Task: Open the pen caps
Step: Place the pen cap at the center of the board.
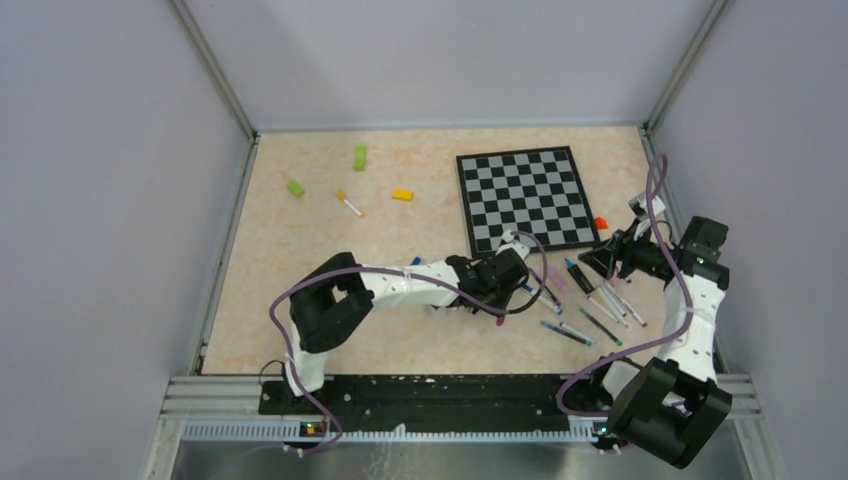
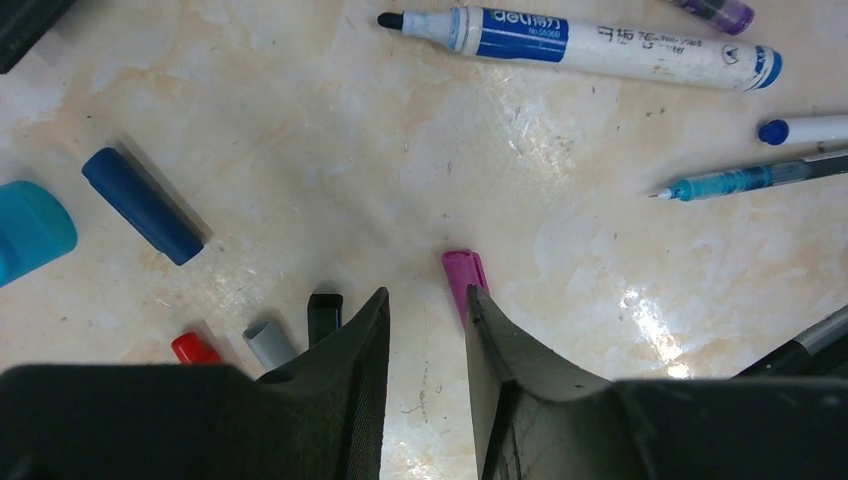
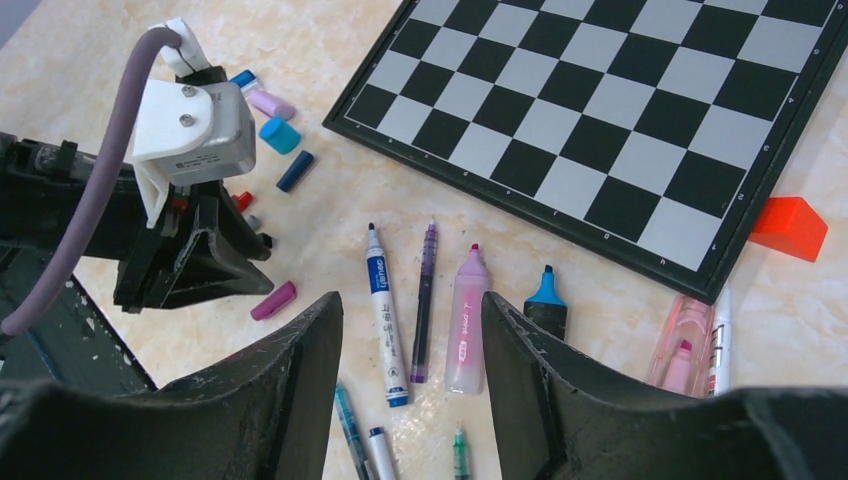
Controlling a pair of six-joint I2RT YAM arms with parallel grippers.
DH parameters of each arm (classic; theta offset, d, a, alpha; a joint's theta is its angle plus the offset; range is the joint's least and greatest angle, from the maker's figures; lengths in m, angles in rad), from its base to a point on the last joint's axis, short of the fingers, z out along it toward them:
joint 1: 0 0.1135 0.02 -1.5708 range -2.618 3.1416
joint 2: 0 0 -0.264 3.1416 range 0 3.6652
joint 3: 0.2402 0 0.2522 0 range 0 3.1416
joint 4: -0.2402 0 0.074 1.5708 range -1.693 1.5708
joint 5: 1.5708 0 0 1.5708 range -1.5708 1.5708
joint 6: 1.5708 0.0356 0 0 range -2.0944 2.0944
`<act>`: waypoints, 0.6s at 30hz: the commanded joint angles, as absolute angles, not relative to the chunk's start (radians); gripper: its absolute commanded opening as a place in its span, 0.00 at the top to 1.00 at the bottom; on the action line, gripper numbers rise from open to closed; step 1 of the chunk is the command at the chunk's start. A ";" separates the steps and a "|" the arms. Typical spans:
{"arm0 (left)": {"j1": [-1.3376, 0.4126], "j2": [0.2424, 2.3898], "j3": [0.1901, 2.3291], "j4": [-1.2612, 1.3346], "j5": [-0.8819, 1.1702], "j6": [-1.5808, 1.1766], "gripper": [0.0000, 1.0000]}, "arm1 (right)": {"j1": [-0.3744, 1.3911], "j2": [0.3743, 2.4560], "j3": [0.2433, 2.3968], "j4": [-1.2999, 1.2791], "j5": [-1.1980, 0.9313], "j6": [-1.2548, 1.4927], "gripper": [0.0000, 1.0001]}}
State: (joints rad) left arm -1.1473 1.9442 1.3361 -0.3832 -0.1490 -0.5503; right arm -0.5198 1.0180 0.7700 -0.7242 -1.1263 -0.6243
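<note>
My left gripper [image 2: 428,292] is open just above the table, with only bare surface between its fingers. A magenta pen cap [image 2: 463,275] lies loose at its right fingertip. Black [image 2: 324,312], grey [image 2: 270,343], red [image 2: 195,348], dark blue [image 2: 142,205] and cyan [image 2: 30,230] caps lie to its left. Beyond lies an uncapped white marker with a blue label [image 2: 580,45]. My right gripper [image 3: 411,297] hovers open and holds nothing above that marker [image 3: 385,320], a purple pen [image 3: 425,300] and a pink highlighter [image 3: 468,325]. The magenta cap [image 3: 273,300] lies to the left of these pens.
The chessboard [image 3: 620,120] lies behind the pens, with an orange block [image 3: 790,228] at its right corner. A blue-tipped highlighter [image 3: 545,300] and a pink one in a clear case [image 3: 685,350] lie on the right. Green blocks [image 1: 359,157], a yellow block [image 1: 402,195] and one pen [image 1: 348,204] lie far left.
</note>
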 commanded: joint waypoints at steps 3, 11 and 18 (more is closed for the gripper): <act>-1.151 1.799 1.367 -0.361 -0.222 -0.505 0.62 | -0.517 0.996 0.786 -0.710 -1.146 -0.636 0.48; -1.125 1.544 1.196 -0.247 -0.482 -0.358 0.38 | -0.518 0.995 0.771 -0.699 -1.155 -0.650 0.48; -0.884 1.298 0.965 -0.066 -0.438 -0.331 0.01 | -0.518 0.994 0.747 -0.668 -1.158 -0.652 0.48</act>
State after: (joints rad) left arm -1.0416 1.4006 1.0664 -0.1932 -0.4549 -0.3561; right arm -0.5198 1.0122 0.7574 -0.7136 -1.1275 -0.6285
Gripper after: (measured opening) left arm 0.968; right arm 0.519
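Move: Ahead and to the left, some 29 cm forward and 34 cm left of the left hand and about 2 cm lower, lies the last yellow-capped pen. A yellow block sits about 31 cm ahead and 21 cm left. The magenta cap lies just under the fingertips, about 1 cm right; the black cap is 2 cm ahead and 4 cm left. From the idle right hand the yellow-capped pen is roughly 23 cm forward, 51 cm left and 15 cm down. Leaving the already released magenta cap, the empty left hand lifts nearly straight up at first, then swings left and forward towards the yellow-capped pen while still climbing, about 16 cm up in all, with 9 cm left and 7 cm forward, quickening as it goes. Its fingers spread from about a third open to almost fully open, and the wrist tips their points up and forward by some 30 degrees. ##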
